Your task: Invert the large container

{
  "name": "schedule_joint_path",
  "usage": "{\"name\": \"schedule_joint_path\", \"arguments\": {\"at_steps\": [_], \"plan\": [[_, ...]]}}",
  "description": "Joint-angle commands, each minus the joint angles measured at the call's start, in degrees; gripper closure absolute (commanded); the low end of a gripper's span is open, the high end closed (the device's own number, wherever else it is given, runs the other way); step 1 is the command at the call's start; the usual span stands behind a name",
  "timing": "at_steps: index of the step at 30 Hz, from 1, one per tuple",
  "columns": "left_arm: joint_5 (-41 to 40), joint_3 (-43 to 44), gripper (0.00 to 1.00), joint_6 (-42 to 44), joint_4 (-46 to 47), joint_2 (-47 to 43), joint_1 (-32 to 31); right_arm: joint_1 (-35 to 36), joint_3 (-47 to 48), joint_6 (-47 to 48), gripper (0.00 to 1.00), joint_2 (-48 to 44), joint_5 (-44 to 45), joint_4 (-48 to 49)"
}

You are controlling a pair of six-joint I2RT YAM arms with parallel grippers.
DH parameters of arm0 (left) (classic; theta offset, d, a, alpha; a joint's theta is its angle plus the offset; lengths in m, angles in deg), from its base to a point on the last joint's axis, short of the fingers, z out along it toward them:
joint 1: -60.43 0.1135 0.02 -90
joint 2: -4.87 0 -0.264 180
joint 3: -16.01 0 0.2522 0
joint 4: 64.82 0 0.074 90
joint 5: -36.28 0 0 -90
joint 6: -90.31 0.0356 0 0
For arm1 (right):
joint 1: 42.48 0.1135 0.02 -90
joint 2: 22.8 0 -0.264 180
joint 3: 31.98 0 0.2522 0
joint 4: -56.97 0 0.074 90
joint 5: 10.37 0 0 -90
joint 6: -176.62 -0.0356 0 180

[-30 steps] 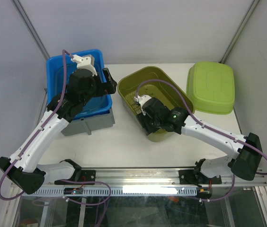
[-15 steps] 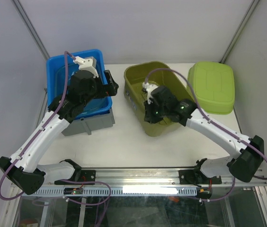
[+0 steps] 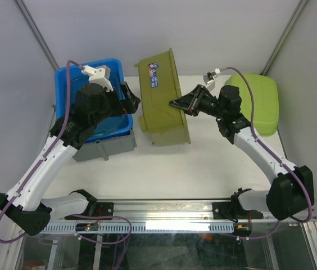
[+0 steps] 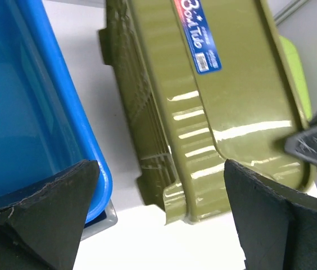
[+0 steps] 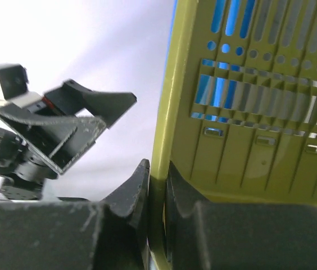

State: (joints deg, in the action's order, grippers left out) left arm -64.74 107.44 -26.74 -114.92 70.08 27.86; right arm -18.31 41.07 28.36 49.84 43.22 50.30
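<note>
The large container (image 3: 159, 95) is an olive green tub with a blue and white label. It stands tipped on its long side at the back middle of the table, its base facing left toward the blue bin. My right gripper (image 3: 175, 104) is shut on its raised rim; in the right wrist view the rim (image 5: 170, 112) runs between the two fingers of this gripper (image 5: 155, 171). My left gripper (image 3: 130, 99) hangs open over the blue bin's right edge and touches nothing. In the left wrist view the tub's base (image 4: 231, 95) lies beyond the spread left gripper (image 4: 159, 174).
A blue bin (image 3: 67, 79) sits at the back left on a grey box (image 3: 113, 147). A lime green tub (image 3: 254, 104) lies upside down at the back right. White walls close in the table at the back and on both sides.
The right gripper shut on the olive tub's rim and lifted it up and back. The tub went from lying open side up to standing on its side. The left arm barely moved.
</note>
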Motion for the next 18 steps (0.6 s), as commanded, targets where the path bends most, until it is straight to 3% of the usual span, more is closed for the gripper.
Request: {"name": "schedule_joint_path", "arguments": {"at_steps": [1, 5, 9, 15, 18], "plan": [[5.1, 2.8, 0.01, 0.2, 2.4, -1.9, 0.1, -4.6, -4.6, -24.9, 1.0, 3.9, -7.9, 44.5], [10.5, 2.7, 0.01, 1.7, 2.3, -1.6, 0.2, -7.6, -10.9, -42.5, 1.0, 12.1, -7.4, 68.1], [14.8, 1.4, 0.01, 2.3, 2.4, -1.2, 0.2, -8.9, -14.5, -53.4, 1.0, 19.2, -4.9, 85.3], [22.2, -0.8, 0.01, 3.6, 3.0, 0.9, 0.1, -12.6, -19.7, -54.0, 1.0, 21.0, -7.1, 86.9], [21.9, -1.4, 0.01, 3.8, 4.1, 2.5, 0.1, -14.6, -21.7, -54.1, 1.0, 20.9, -9.3, 86.9]]}}
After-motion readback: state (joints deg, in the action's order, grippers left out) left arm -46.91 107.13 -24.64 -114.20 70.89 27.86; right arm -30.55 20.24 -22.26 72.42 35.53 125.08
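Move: The right hand already pinches the rim of the large container, which hangs on its side; its middle is about 7 cm to the left, 8 cm ahead and 12 cm below. The green tub lies roughly 38 cm right, 20 cm ahead and 28 cm below. From the open left hand, the large container's middle is some 10 cm right, 8 cm ahead and 12 cm below, the blue tub 20 cm left, 12 cm ahead and 18 cm below. Keeping its pinch on the rim, the right hand rolls some 35 degrees, its left side rising, while it carries the large container rightward about 5 cm, forward and slightly down, easing back a little at the end. The open left hand shifts about 5 cm right and some way back, swinging its fingers clockwise. ##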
